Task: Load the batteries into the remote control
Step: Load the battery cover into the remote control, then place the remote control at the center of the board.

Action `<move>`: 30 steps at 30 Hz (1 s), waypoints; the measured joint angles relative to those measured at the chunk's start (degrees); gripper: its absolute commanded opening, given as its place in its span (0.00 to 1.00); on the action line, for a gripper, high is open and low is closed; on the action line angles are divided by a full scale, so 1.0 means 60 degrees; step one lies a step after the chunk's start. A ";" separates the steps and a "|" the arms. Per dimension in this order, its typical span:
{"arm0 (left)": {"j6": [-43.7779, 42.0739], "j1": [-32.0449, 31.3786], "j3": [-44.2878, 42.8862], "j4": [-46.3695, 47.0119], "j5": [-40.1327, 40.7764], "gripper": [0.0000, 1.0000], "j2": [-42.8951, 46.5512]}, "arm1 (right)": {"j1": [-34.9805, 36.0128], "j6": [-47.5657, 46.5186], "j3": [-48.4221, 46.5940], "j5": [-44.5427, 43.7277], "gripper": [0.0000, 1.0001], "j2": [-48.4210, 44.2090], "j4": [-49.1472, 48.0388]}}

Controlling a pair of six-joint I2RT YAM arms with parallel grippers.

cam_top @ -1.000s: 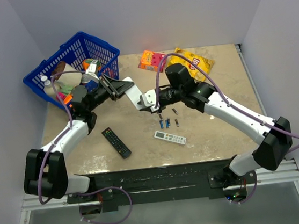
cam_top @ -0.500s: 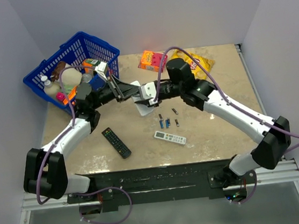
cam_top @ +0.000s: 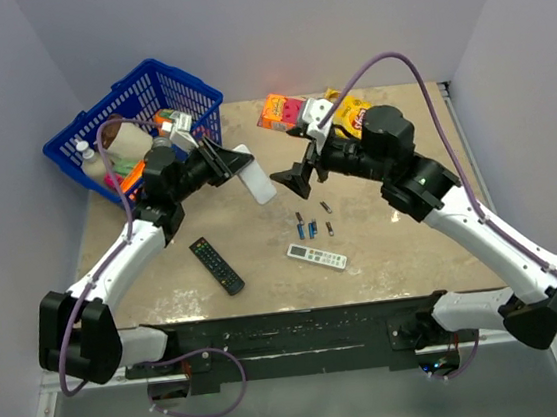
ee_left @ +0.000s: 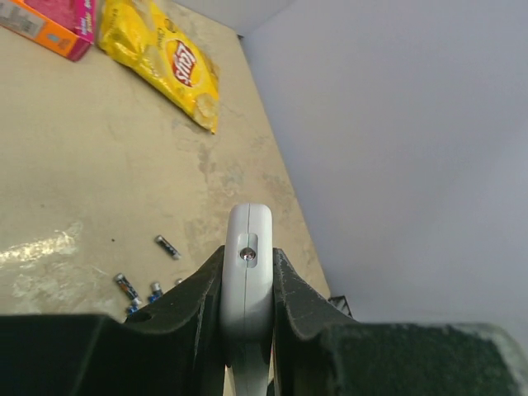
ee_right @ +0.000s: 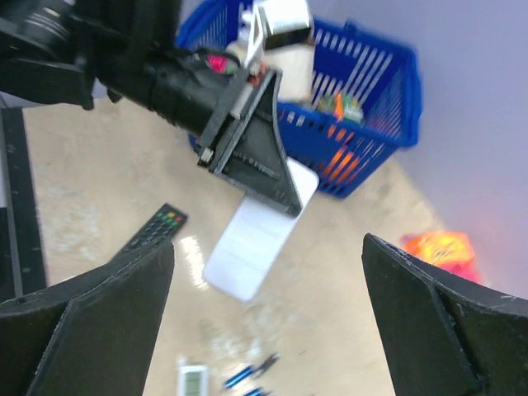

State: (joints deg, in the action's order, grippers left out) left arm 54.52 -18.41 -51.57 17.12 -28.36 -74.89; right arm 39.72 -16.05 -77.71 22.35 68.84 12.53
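The white remote control (cam_top: 256, 178) hangs tilted above the table, and my left gripper (cam_top: 228, 164) is shut on its upper end. In the left wrist view the remote control (ee_left: 246, 268) sits edge-on between the two black pads. My right gripper (cam_top: 300, 158) stands wide open just right of it, holding nothing. The right wrist view shows the remote's plain white back (ee_right: 256, 239) ahead of the spread fingers (ee_right: 99, 322). Several batteries (cam_top: 311, 228) lie loose on the table below, also visible in the left wrist view (ee_left: 165, 246).
A blue basket (cam_top: 203, 94) full of groceries stands at the back left. An orange and pink box (cam_top: 281, 112) and a yellow chip bag (cam_top: 360, 114) lie at the back. A black remote (cam_top: 216, 265) and a slim white remote (cam_top: 316, 256) lie near the front.
My right gripper has let go of the remote control, opened wide and drawn back to the right. The left gripper keeps hold of the remote and has shifted slightly.
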 measured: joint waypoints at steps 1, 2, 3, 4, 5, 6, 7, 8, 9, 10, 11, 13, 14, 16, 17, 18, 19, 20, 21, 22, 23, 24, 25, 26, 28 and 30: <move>-0.0127 -0.0076 -0.0051 -0.0211 0.0306 0.00 0.0055 | 0.0000 0.0426 0.0062 -0.0193 0.98 0.0109 0.0095; -0.0237 -0.0157 -0.0080 -0.0368 0.0557 0.00 0.0106 | 0.0007 0.0823 0.0160 -0.0397 0.98 0.0226 0.0178; -0.0328 -0.0277 -0.0117 -0.0532 0.0874 0.00 0.0168 | 0.0022 0.1151 0.0259 -0.0579 0.98 0.0331 0.0273; -0.0397 -0.0357 -0.0135 -0.0601 0.1060 0.00 0.0208 | 0.0084 0.1566 0.0408 -0.0867 0.98 0.0477 0.0401; -0.0470 -0.0459 -0.0160 -0.0729 0.1271 0.00 0.0251 | 0.0135 0.1814 0.0499 -0.1020 0.98 0.0579 0.0488; -0.0525 -0.0554 -0.0189 -0.0812 0.1472 0.00 0.0280 | 0.0200 0.2106 0.0601 -0.1198 0.98 0.0718 0.0583; -0.0554 -0.0652 -0.0229 -0.0892 0.1647 0.00 0.0288 | 0.0280 0.2353 0.0678 -0.1373 0.98 0.0849 0.0645; -0.0565 -0.0710 -0.0262 -0.0954 0.1752 0.00 0.0288 | 0.0342 0.2557 0.0732 -0.1501 0.98 0.0973 0.0663; -0.0568 -0.0787 -0.0284 -0.1009 0.1854 0.00 0.0288 | 0.0404 0.2747 0.0790 -0.1606 0.98 0.1086 0.0652; -0.0594 -0.0852 -0.0302 -0.1027 0.1945 0.00 0.0288 | 0.0466 0.2911 0.0820 -0.1694 0.98 0.1184 0.0648; -0.0623 -0.0914 -0.0339 -0.1049 0.2076 0.00 0.0288 | 0.0525 0.3031 0.0831 -0.1810 0.98 0.1293 0.0623; -0.0641 -0.1045 -0.0386 -0.1082 0.2189 0.00 0.0288 | 0.0630 0.3198 0.0827 -0.1920 0.98 0.1508 0.0517; -0.0688 -0.1104 -0.0408 -0.1093 0.2248 0.00 0.0284 | 0.0663 0.3271 0.0827 -0.2051 0.98 0.1617 0.0444; -0.0703 -0.1209 -0.0441 -0.1107 0.2313 0.00 0.0280 | 0.0721 0.3362 0.0827 -0.2208 0.98 0.1847 0.0339; -0.0703 -0.1260 -0.0452 -0.1107 0.2342 0.00 0.0277 | 0.0750 0.3406 0.0827 -0.2342 0.97 0.1974 0.0266; -0.0707 -0.1300 -0.0455 -0.1115 0.2361 0.00 0.0270 | 0.0754 0.3439 0.0827 -0.2430 0.96 0.2102 0.0219; -0.0707 -0.1337 -0.0463 -0.1129 0.2382 0.00 0.0266 | 0.0754 0.3475 0.0831 -0.2565 0.96 0.2226 0.0178; -0.0710 -0.1366 -0.0466 -0.1158 0.2397 0.00 0.0266 | 0.0754 0.3508 0.0831 -0.2637 0.95 0.2339 0.0113; -0.0714 -0.1395 -0.0481 -0.1188 0.2422 0.00 0.0266 | 0.0754 0.3534 0.0831 -0.2732 0.93 0.2430 0.0040; -0.0725 -0.1410 -0.0499 -0.1202 0.2437 0.00 0.0259 | 0.0754 0.3552 0.0831 -0.2820 0.91 0.2517 -0.0025; -0.0736 -0.1439 -0.0514 -0.1217 0.2452 0.00 0.0255 | 0.0754 0.3570 0.0831 -0.2878 0.83 0.2568 -0.0073; -0.0743 -0.1446 -0.0517 -0.1224 0.2455 0.00 0.0251 | 0.0758 0.3585 0.0831 -0.2962 0.79 0.2619 -0.0113; -0.0769 -0.1453 -0.0517 -0.1246 0.2488 0.00 0.0251 | 0.0772 0.3621 0.0831 -0.3078 0.67 0.2663 -0.0160; -0.0776 -0.1453 -0.0517 -0.1264 0.2506 0.00 0.0251 | 0.0783 0.3628 0.0831 -0.3118 0.60 0.2677 -0.0175; -0.0790 -0.1457 -0.0543 -0.1300 0.2597 0.02 0.0248 | 0.0834 0.3672 0.0831 -0.3129 0.36 0.2677 -0.0175; -0.0889 -0.1457 -0.0565 -0.1348 0.2605 0.14 0.0251 | 0.0918 0.3741 0.0831 -0.3249 0.21 0.2667 -0.0193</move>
State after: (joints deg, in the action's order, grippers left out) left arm 49.19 -27.16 -54.96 9.04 -12.73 -73.38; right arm 45.23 6.39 -72.73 2.85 84.84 11.38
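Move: My left hand still holds the white remote control by its upper end; its middle lies about 3 cm back, 4 cm right and 1 cm below that hand. From my empty right hand it is some 7 cm ahead, 7 cm left and 15 cm down. On the table, about 35 cm below my right hand, the loose batteries lie level with it and 5 cm right; the second white remote, 6 cm back and 5 cm right; the black remote, 6 cm back and 18 cm left. I sink my wide-open right hand about 15 cm, tipping its fingers some 30 degrees downward and easing forward and left, until they straddle the free end of the remote control, then close them by half to pinch it by its side edges. My left hand keeps its grip and shifts about 2 cm right, towards the right hand, with a slight turn. ##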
